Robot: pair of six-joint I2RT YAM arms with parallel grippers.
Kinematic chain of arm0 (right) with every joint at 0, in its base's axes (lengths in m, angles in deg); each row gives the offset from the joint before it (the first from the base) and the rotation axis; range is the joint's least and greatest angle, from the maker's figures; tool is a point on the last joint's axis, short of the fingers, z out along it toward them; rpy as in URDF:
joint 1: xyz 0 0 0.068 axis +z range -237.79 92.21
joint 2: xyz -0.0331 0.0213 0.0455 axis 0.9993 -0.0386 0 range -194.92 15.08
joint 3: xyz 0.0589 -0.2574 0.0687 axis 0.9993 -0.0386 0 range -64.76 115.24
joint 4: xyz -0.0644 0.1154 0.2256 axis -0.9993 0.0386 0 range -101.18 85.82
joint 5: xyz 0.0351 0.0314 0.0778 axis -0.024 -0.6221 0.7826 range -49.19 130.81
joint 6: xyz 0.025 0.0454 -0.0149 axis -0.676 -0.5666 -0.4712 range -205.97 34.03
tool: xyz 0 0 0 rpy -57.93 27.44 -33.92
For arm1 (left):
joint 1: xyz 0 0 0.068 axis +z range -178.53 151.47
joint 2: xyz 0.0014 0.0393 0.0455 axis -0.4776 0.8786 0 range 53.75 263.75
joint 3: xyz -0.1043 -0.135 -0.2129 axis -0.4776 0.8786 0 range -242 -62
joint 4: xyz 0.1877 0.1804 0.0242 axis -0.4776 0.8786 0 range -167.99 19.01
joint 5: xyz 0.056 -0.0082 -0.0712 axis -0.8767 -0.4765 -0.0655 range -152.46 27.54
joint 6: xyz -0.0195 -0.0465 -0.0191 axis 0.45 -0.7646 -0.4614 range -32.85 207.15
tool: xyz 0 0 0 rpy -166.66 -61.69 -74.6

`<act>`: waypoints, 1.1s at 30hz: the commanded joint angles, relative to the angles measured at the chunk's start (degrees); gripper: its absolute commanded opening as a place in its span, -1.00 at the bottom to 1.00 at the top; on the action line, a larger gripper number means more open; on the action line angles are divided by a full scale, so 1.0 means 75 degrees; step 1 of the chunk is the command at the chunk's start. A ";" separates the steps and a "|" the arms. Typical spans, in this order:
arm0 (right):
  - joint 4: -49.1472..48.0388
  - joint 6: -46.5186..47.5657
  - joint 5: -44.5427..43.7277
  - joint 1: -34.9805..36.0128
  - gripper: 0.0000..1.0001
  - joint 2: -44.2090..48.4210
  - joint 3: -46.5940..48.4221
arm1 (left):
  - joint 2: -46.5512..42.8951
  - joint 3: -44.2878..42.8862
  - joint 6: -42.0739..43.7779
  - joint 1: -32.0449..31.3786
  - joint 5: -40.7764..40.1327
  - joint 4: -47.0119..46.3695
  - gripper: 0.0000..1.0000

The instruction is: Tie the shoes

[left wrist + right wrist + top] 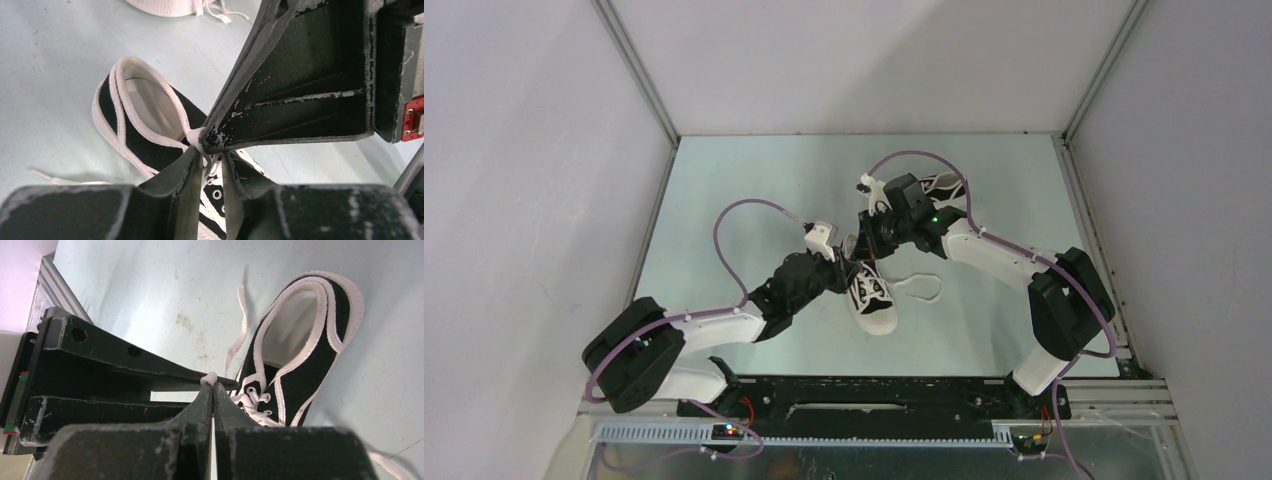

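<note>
One shoe lies mid-table, black with white toe cap; the left wrist view shows its open collar, and the right wrist view shows its upper. Its white lace is bunched above the eyelets. My right gripper is shut on that bunch, a white nub showing at its tips. My left gripper sits right below it, jaws apart with a lace strand hanging in the gap. The second shoe lies farther back, mostly hidden by the right arm.
A loose loop of lace trails on the pale green table right of the near shoe. Another lace end lies flat beside the heel. White walls close the table on three sides. The two arms cross closely over the shoe.
</note>
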 commanded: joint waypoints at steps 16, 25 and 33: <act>0.0210 0.0229 -0.0714 -0.0228 0.08 0.0874 -0.0277 | 0.0377 -0.0019 0.0129 0.0038 -0.0196 -0.0421 -1.00; -0.0293 -0.0246 -0.1222 -0.0635 0.20 0.2020 -0.2407 | 0.0465 0.0344 -0.0603 0.0545 0.0563 -0.0925 -1.00; -0.1649 -0.1005 -0.0975 -0.0256 0.25 0.2053 -0.3822 | 0.0717 0.0602 -0.1205 0.1070 0.1425 -0.1532 -1.00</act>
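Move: The lace loop, pinched in the right fingers, hangs between the half-closed left fingertips, about 1 cm ahead and 1 cm right of the left hand and at its height. The shoe being tied has its middle level with that hand, some 3 cm to its right and 7 cm below. The loose lace on the table lies about 14 cm right of the right hand, 1 cm back and 12 cm below; the other shoe is some 24 cm ahead of the right hand, 16 cm right and 10 cm below. The lace loop is taken over by the left fingers, which shut on it above the shoe's tongue, then sink about 2.5 cm and ease slightly left while keeping the pinch. Once they have closed, the right fingers open and let go; the right hand draws off to the right about 10 cm, then dips some 7 cm and comes back 5 cm beside the shoe, staying open, towards the loose lace. ##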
